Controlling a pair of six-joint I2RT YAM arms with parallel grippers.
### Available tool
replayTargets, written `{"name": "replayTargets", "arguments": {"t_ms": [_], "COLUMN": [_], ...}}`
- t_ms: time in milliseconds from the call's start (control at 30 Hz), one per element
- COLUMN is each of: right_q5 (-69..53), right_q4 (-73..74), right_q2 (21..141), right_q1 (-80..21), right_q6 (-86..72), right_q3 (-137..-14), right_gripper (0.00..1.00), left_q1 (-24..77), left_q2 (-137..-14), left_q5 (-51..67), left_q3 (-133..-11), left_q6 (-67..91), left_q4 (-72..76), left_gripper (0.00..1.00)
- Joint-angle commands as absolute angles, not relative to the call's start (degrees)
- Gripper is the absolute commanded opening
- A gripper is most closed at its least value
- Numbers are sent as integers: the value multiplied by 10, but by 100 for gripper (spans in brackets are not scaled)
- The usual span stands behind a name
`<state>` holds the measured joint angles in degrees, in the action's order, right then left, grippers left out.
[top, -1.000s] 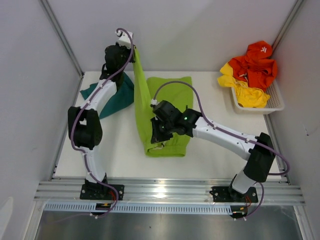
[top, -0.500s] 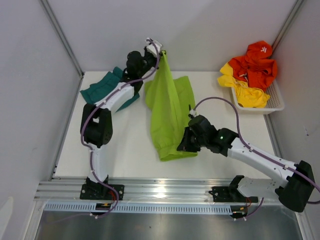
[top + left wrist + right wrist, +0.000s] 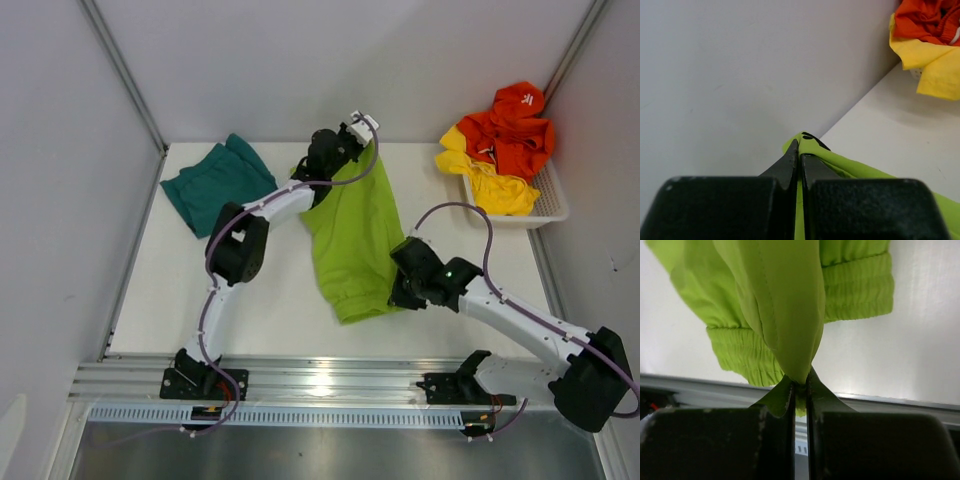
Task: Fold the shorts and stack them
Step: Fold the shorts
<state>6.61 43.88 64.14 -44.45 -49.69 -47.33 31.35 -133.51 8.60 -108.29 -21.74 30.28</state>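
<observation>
The lime green shorts (image 3: 355,235) hang stretched between both grippers over the middle of the table. My left gripper (image 3: 372,140) is shut on their far corner (image 3: 810,145), raised near the back wall. My right gripper (image 3: 398,297) is shut on a pinch of the near edge (image 3: 799,382), with the ribbed waistband (image 3: 745,352) drooping below it. The teal shorts (image 3: 215,182) lie folded at the far left of the table, away from both grippers.
A white basket (image 3: 525,205) at the far right holds orange (image 3: 515,125) and yellow (image 3: 490,180) garments, seen also in the left wrist view (image 3: 932,45). The metal rail (image 3: 340,380) runs along the near table edge. Walls close in on the back and sides.
Both grippers have carried the lime green shorts rightward across the table; the left arm swung from the far left to the back centre, uncovering the teal shorts.
</observation>
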Motion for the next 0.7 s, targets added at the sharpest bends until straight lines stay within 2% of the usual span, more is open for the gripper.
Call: {"name": "replayTargets", "arguments": {"t_ms": [0, 333, 400, 433, 467, 533, 567, 600, 667], "right_q5": [96, 148, 178, 186, 192, 208, 213, 223, 236], "right_q4": [495, 532, 541, 546, 548, 553, 554, 554, 555], "right_q2": [661, 758, 771, 775, 780, 795, 803, 820, 838], "right_q1": [-404, -370, -362, -357, -347, -338, -330, -326, -309], "right_q6": [-443, -396, -391, -389, -381, -376, -371, -367, -363], "right_q3": [-505, -555, -565, -575, -579, -593, -596, -599, -606], "right_gripper": [0, 2, 2, 2, 3, 19, 27, 40, 48], "left_q1": [316, 338, 338, 338, 338, 339, 340, 341, 342], "left_q2": [-1360, -1462, -1470, -1474, -1477, -1481, -1482, -1483, -1479], "left_q5": [28, -35, -40, -38, -36, -40, -44, -53, -73], "left_q3": [-1165, -1283, -1281, -1275, -1279, -1281, -1283, -1285, -1287], "left_q6": [-245, -326, -325, -322, -322, -314, -312, -309, -309], "left_q4": [311, 308, 317, 323, 327, 338, 342, 347, 352], "left_gripper": [0, 1, 8, 14, 39, 68, 99, 99, 99]}}
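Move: My left hand, shut on the far edge of the green shorts, has their middle about 19 cm back, level sideways and 17 cm below; my right, pinching the near waistband corner, has it some 20 cm ahead, 10 cm left and 7 cm down. From the left hand, the folded teal shorts lie about 39 cm left and 4 cm back, and the basket 46 cm right and 7 cm back. With the shorts still pinched in both hands, my right hand draws the waistband corner right and forward, about 9 cm in all and slightly down, fingertips swinging some 25 degrees rightward, then parts its fingers and releases. My left hand carries the far edge about 4 cm towards the back wall, rising a touch, then sinks and opens wide to let go. ##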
